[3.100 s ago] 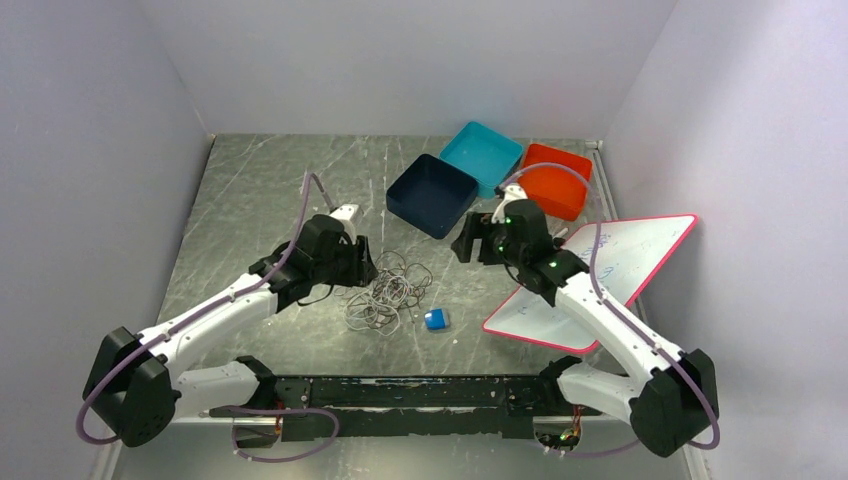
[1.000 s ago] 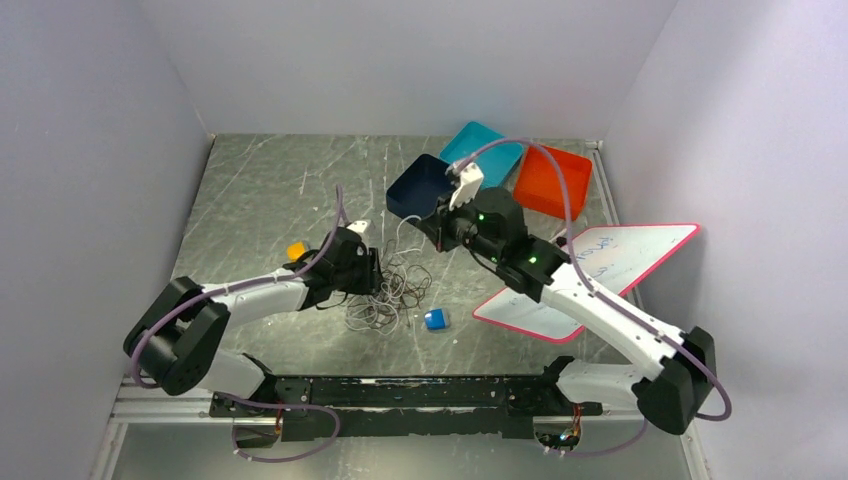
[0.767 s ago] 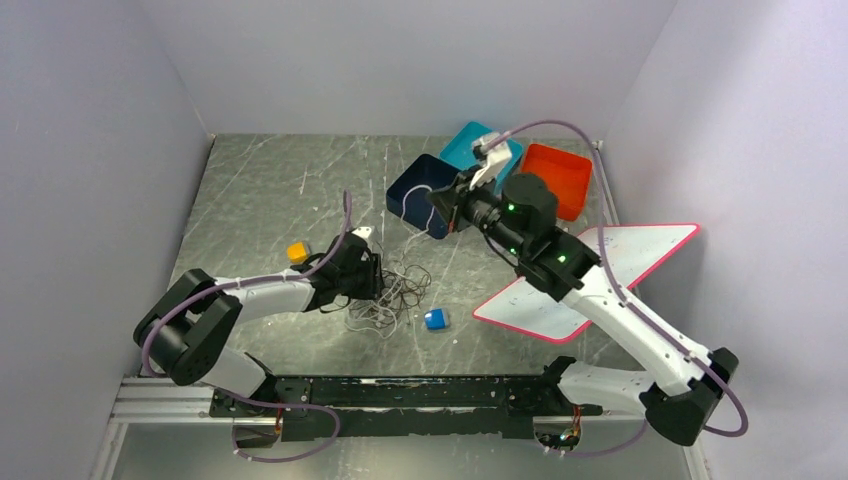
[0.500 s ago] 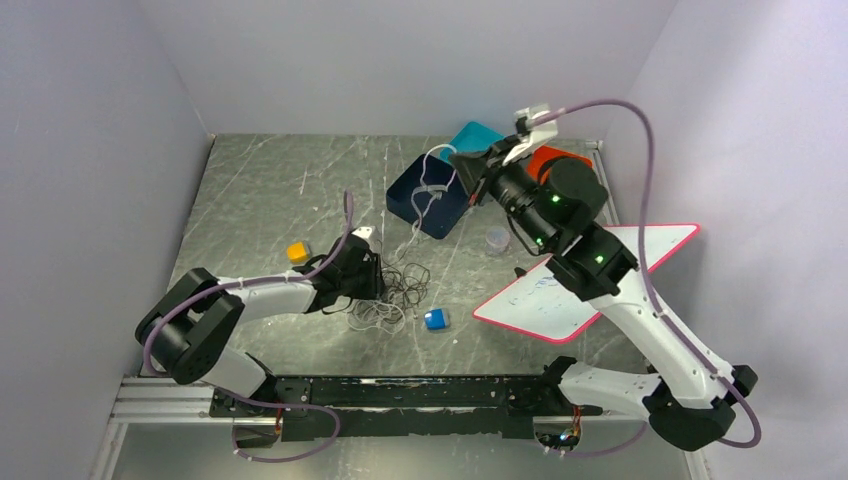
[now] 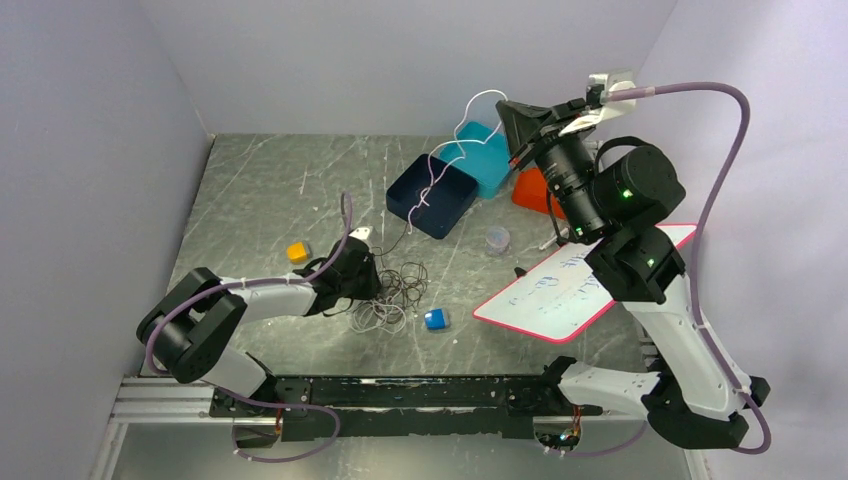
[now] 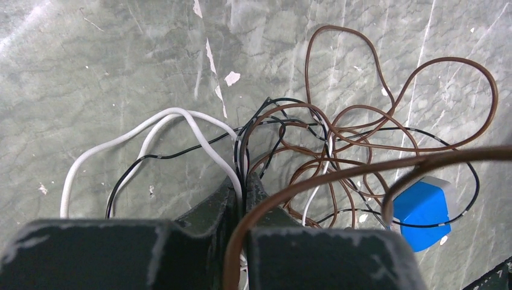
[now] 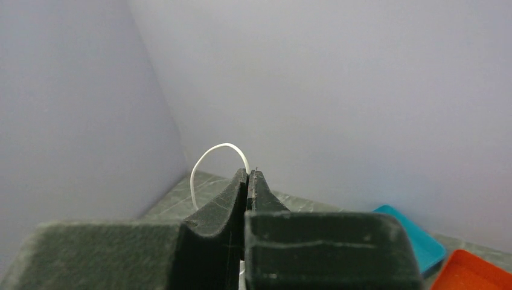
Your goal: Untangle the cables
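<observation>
The cables (image 5: 392, 292) lie in a tangle of brown, black and white loops on the table. At the tangle's left edge my left gripper (image 5: 372, 284) rests low. In the left wrist view this gripper (image 6: 243, 179) is shut on a white strand (image 6: 151, 124) and thin black strands, and brown loops (image 6: 362, 118) spread beyond it. My right gripper (image 5: 506, 108) is raised high at the back. It is shut (image 7: 249, 175) on one white cable (image 7: 204, 160), which arcs up and hangs down (image 5: 430, 185) toward the pile.
A navy tray (image 5: 455, 205), a teal tray (image 5: 492, 165) and an orange tray (image 5: 528, 190) stand at the back. A pink-edged whiteboard (image 5: 560, 290) lies at the right. A blue block (image 5: 435, 319), a yellow cube (image 5: 296, 251) and a small clear cup (image 5: 497, 239) sit near the tangle.
My right arm has risen and swung back to the right, drawing the white cable up out of the pile. My left gripper has closed on strands at the tangle's left edge.
</observation>
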{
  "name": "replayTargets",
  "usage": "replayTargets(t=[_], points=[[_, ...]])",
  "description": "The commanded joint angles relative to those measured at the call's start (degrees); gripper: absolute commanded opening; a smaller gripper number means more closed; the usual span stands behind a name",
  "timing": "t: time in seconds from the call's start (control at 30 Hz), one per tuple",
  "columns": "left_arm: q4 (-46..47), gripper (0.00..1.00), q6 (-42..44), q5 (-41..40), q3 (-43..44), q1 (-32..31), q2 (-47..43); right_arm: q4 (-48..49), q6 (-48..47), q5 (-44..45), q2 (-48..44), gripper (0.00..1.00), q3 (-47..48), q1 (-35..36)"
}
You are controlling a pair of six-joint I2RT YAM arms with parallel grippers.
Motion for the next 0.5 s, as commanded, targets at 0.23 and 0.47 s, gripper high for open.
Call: replayTargets(t=[0.23, 0.47], points=[[-1.0, 0.07, -2.6, -3.2, -3.9, -0.5, 2.5, 2.5, -11.7, 13.9, -2.2, 0.0, 6.2, 0.2], [-1.0, 0.07, -2.8, -3.0, -3.6, -0.5, 3.6, 3.7, -15.5, 17.7, -3.9, 0.0, 8.4, 0.2]])
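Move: The cable tangle lies low on the table, some 55 cm below the right hand, about 16 cm to its left and level with it fore and aft. Counted from that same hand and about as far below, the navy box is some 26 cm ahead and 8 cm left, the blue block about 6 cm back and 7 cm left. From the left hand, low over the table, the tangle's middle is about 5 cm to the right, level fore and aft. The right hand, fingers still shut on the white cable, swings it to the right by about 8 cm and on up by some 5 cm, away from the tangle, easing slightly back near the end while the wrist turns clockwise nearly 20 degrees and the fingertips tip up a little. Down at the table the left hand stays put, keeping its pinch on the bundle of white, black and brown cables and turning only a few degrees. ##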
